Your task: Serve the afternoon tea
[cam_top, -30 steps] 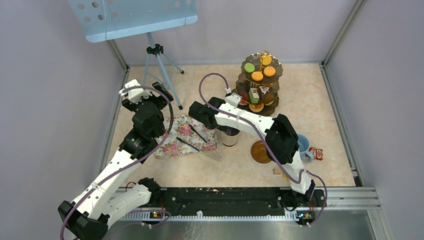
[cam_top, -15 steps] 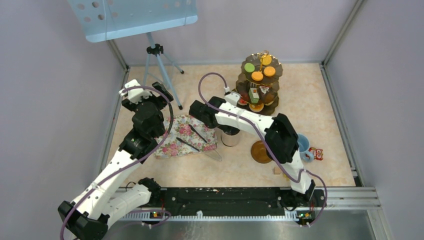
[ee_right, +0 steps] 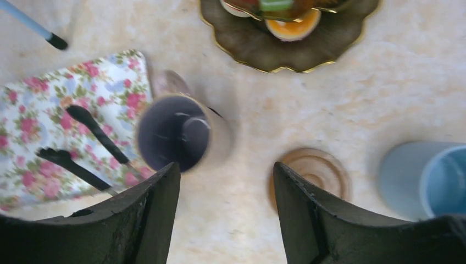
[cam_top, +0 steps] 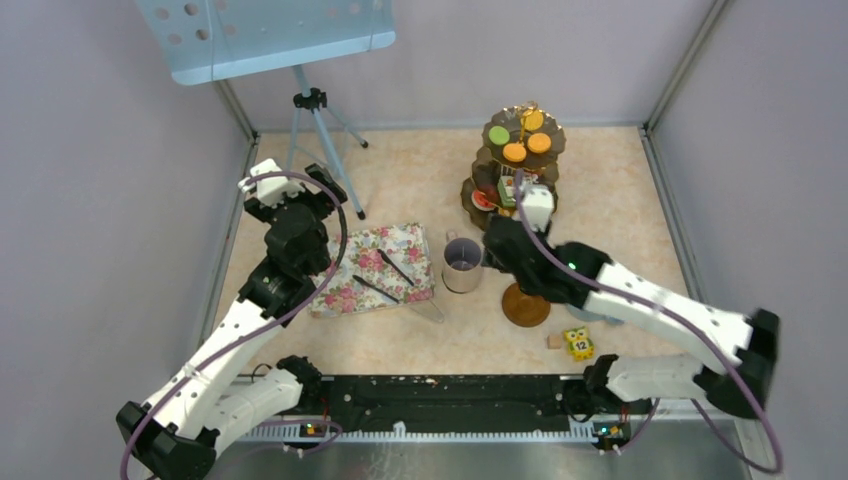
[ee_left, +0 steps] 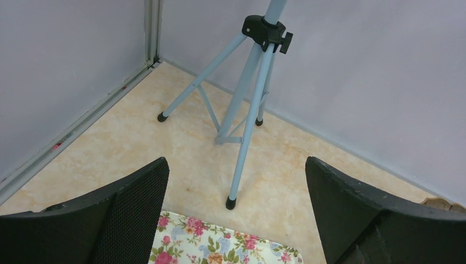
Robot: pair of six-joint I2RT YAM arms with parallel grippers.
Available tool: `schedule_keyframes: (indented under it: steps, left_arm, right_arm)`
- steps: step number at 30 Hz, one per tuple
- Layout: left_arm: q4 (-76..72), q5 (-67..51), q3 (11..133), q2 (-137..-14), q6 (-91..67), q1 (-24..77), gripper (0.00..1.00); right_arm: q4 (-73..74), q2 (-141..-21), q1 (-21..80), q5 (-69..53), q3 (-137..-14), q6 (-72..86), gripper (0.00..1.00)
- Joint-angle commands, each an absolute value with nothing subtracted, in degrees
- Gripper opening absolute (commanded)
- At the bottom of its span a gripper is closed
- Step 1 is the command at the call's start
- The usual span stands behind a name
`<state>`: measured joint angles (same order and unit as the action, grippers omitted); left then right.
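Observation:
The dark gold-trimmed stand (cam_top: 518, 165) at the back holds green (cam_top: 498, 135) and orange (cam_top: 515, 152) pastries; its bottom tier (ee_right: 258, 47) shows in the right wrist view. The grey mug (cam_top: 462, 262) stands upright beside the floral tray. The brown saucer (cam_top: 524, 305) lies bare to its right. My right gripper (cam_top: 497, 258) hovers open over the table between mug (ee_right: 176, 135) and saucer (ee_right: 313, 173), holding nothing (ee_right: 226, 168). The light blue cup (ee_right: 423, 179) stands right of the saucer. My left gripper (ee_left: 236, 181) is open and empty above the tray's far corner.
The floral tray (cam_top: 345, 290) carries two dark utensils (cam_top: 395, 265). A music stand's tripod (cam_top: 318, 120) stands at the back left. A yellow owl block (cam_top: 577, 343) and a small wooden block (cam_top: 553, 341) lie near the front rail. Walls close in on three sides.
My right gripper has opened and its arm has swung right, off the mug, which now stands uncovered. The owl block now shows in full. The left arm has not moved.

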<state>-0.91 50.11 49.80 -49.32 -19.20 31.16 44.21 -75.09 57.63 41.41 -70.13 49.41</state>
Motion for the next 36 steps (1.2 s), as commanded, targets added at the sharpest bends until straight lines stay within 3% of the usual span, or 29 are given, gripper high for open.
schedule_keyframes:
  steps: [1,6,7,10,11,20,36]
  left_arm:
    - [-2.8,49.2,50.4,-50.0,-18.9,31.3,0.99]
    - [-2.2,48.5,50.5,-50.5,-19.5,31.2,0.99]
    - [-2.2,48.4,50.6,-50.5,-19.5,31.3,0.99]
    - [-2.0,48.3,50.7,-51.0,-19.6,31.2,0.99]
    - [-2.0,48.3,50.8,-51.1,-19.6,31.2,0.99]
    - [-2.1,48.5,50.7,-51.2,-19.4,31.2,0.99]
    - [-2.4,48.7,50.6,-51.4,-19.1,31.2,0.99]
  right_arm:
    - [37.0,-60.7,55.1,39.7,-55.1,38.5,0.62]
    - [40.0,-56.3,46.9,33.2,-44.3,49.0,0.55]
    - [38.6,-56.7,45.9,32.1,-42.7,50.8,0.52]
    - [35.2,-60.9,44.2,29.8,-40.4,55.8,0.28]
    - [34.4,-62.9,44.1,29.8,-40.1,56.8,0.26]
    - [26.5,-78.3,42.9,25.6,-37.5,59.2,0.17]
    - [13.9,-79.7,40.6,27.5,-33.6,50.5,0.12]
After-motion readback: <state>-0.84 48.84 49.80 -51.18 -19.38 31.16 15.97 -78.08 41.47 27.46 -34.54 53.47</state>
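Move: The brown coaster lies about 9 cm to the right of the right hand, some 3 cm back and 20 cm below. From the same hand the pale mug on its dark coaster is 3 cm left and 1 cm ahead, middle 16 cm down; the blue mug is 21 cm right and 2 cm back, just as far down; the yellow owl is 19 cm right, 11 cm back, 19 cm down. From the left hand the brown coaster is roughly 37 cm right, 9 cm back, 33 cm below. The right hand brings its fingertips down onto the brown coaster near its middle and pushes it along the table, about 3 cm forward and slightly left. To get there it swings right some 10 cm and a little back, away from the pale mug, then drops about 20 cm, closing the empty fingers nearly shut and tipping them some 20 degrees further down; during the push they tilt partly back up. ##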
